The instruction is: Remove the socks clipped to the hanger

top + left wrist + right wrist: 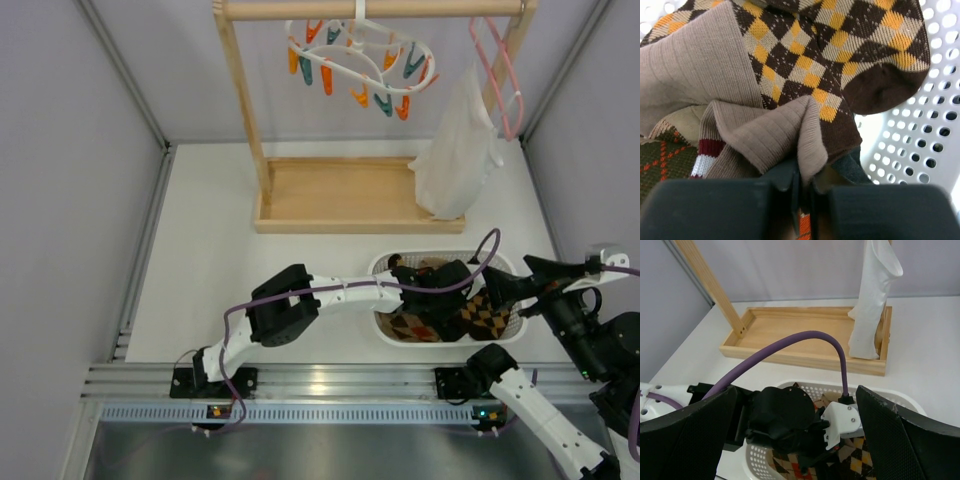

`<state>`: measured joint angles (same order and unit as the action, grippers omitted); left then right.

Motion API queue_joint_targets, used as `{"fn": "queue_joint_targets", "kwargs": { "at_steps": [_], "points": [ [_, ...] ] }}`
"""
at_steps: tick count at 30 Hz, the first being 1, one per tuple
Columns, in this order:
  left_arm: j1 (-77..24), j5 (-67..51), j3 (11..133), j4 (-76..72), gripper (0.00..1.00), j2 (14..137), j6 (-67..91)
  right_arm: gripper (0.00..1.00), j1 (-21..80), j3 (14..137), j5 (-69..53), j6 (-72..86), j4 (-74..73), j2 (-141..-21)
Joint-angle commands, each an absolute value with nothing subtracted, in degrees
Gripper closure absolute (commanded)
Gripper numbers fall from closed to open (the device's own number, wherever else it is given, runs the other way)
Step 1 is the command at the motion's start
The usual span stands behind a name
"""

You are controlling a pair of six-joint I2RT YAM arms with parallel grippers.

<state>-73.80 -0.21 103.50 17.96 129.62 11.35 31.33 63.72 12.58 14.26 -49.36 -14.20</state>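
The white oval hanger [360, 60] hangs from the wooden rack's top bar, its orange and teal clips showing no socks on them. Several socks lie in a white perforated basket [440, 341]. My left gripper [443, 305] reaches down into that basket and is shut on a fold of a tan ribbed sock [765, 135]. A brown and yellow argyle sock [805, 60] lies just beyond it. My right gripper [497, 292] stands open at the basket's right side, with the left wrist between its fingers in the right wrist view and nothing held.
The wooden rack's tray base [340, 195] stands behind the basket. A white garment [455, 160] hangs from a pink wire hanger [497, 70] at the rack's right end. The left arm's purple cable [790, 342] arches over the basket. Grey walls close both sides.
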Motion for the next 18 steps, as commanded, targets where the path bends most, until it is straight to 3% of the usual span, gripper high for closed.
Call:
{"fn": "queue_joint_targets", "kwargs": {
  "at_steps": [1,8,18],
  "points": [
    [-74.0,1.5,103.4,19.1,0.88,129.5,14.1,0.01,31.8,63.5,9.5,15.8,-46.2,-13.5],
    [-74.1,4.3,104.3,19.1,0.61,126.2,19.2,0.01,31.8,63.5,9.3,16.1,-46.0,-13.3],
    [-74.6,11.7,99.5,19.2,0.34,115.1,24.1,0.01,31.8,63.2,10.3,16.3,-46.1,-15.2]
  ]
}}
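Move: The left hand, with the taupe sock still pinched, is already down in the white basket, whose middle lies about 5 cm to its left and level with it fore and aft. A diamond-patterned sock lies some 5 cm to the hand's right and 2 cm nearer. The wooden tray is roughly 24 cm ahead and 24 cm left. From the right hand, the basket's middle is about 7 cm ahead and 31 cm below. The left fingers open about two-thirds, letting go of the taupe sock, then rise some 5 cm off the pile. ##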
